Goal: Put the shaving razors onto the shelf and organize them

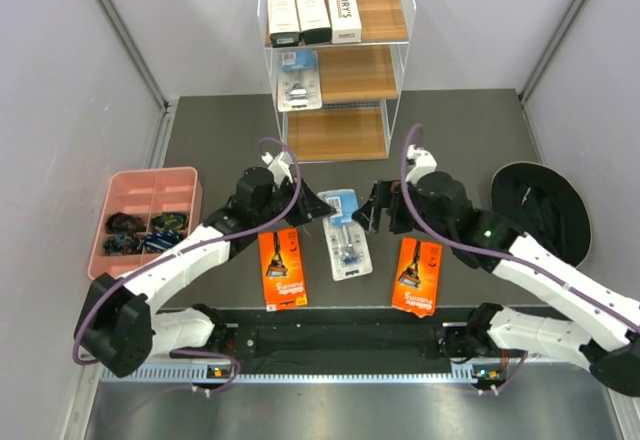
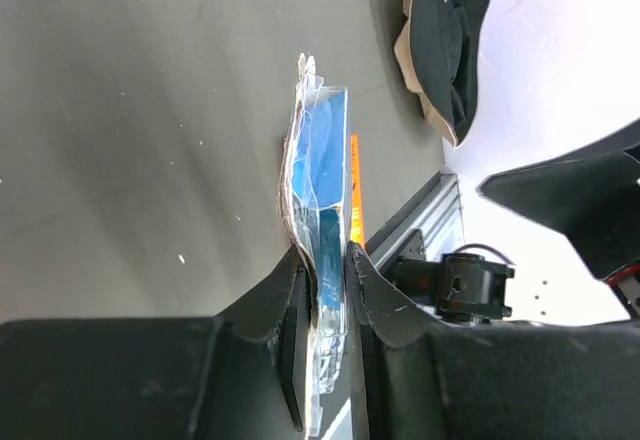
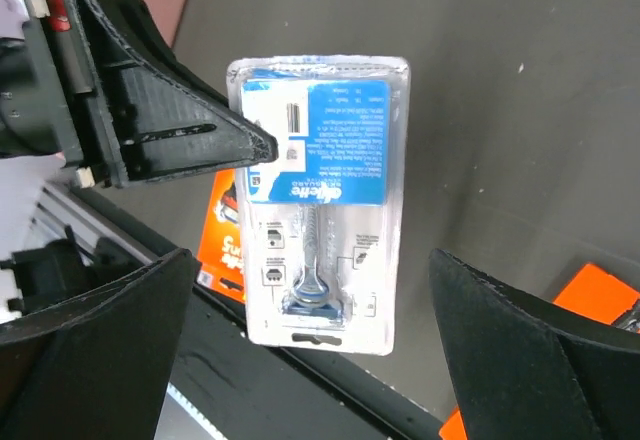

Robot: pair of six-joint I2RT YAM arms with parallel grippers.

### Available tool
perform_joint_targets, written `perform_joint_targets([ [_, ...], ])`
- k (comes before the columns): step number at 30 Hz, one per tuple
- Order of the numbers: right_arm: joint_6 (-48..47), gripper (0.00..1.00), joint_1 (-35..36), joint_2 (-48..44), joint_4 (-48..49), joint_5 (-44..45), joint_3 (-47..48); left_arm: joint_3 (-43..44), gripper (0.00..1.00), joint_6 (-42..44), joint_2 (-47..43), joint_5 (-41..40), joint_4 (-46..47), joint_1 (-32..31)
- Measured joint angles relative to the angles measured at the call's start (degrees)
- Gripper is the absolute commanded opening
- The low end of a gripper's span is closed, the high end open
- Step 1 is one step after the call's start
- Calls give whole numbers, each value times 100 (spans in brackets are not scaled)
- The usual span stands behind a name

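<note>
A blue-clear blister pack [image 1: 343, 238] of the shaving razors hangs over the middle of the dark table. My left gripper [image 1: 316, 212] is shut on its upper left edge. The left wrist view has the pack [image 2: 322, 180] edge-on between the closed jaws of the left gripper [image 2: 328, 270]. My right gripper [image 1: 372, 214] stands just right of the pack, wide open and apart from it. The right wrist view faces the pack [image 3: 320, 200] between the spread jaws of the right gripper [image 3: 310, 260]. Two orange cards [image 1: 282, 268] [image 1: 418, 276] lie flat either side. On the shelf [image 1: 380, 72], three white boxes [image 1: 313, 12] stand on the top tier and another blister pack [image 1: 297, 80] lies on the middle tier.
A pink compartment tray [image 1: 122, 182] with dark small items sits at the left. A black round cap [image 1: 545, 208] lies at the right, also seen as the cap [image 2: 450, 40] in the left wrist view. The shelf's bottom tier [image 1: 337, 132] is bare wood. A black rail [image 1: 340, 340] runs along the near edge.
</note>
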Motion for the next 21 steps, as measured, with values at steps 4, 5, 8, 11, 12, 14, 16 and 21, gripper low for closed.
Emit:
perform_joint_targets([
  [4, 57, 99, -496, -485, 70, -308, -323, -11, 0, -267, 254, 601, 352, 470],
  [5, 118, 99, -706, -614, 149, -511, -529, -42, 0, -367, 328, 769, 562, 629],
  [8, 330, 99, -1115, -828, 398, -1043, -1119, -201, 0, -745, 509, 1213, 1145, 1069],
  [11, 636, 99, -1327, -861, 828, -1683, -1764, -343, 0, -1217, 769, 1716, 1856, 1456],
  [12, 752, 98, -1349, -848, 1003, -1891, -1943, -369, 0, -1379, 879, 1875, 2107, 1556],
  [14, 1016, 97, -1366, -804, 1589, -2345, -2352, -391, 0, -1650, 1084, 2164, 2542, 1696],
  [16, 1276, 96, -1368, -706, 2225, -2723, -2669, -400, 0, -1939, 1296, 2457, 3016, 1790],
  [21, 1926, 89, -1373, -310, 3866, -3495, -3161, -407, 0, -2446, 1639, 2990, 3873, 1864],
])
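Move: The razor blister pack is already pinched near its upper left edge by the left gripper; its middle is some 6 cm to that hand's right, 5 cm back and 3 cm lower. From the empty right hand, that middle lies about 5 cm left, 3 cm back and 6 cm below. The left orange box is about 9 cm left, 11 cm back and 11 cm below the left hand; the right orange box is some 11 cm right, 11 cm back and 15 cm below the right hand. Carry the pinched pack with the left gripper about 5 cm forward, 3 cm left and slightly up, rolling that wrist some 25 degrees so its fingers come level. Swing the open right gripper a little right, then down about 8 cm and back, and finally left towards the pack's lower end, rolling it about 30 degrees, fingers kept wide. ##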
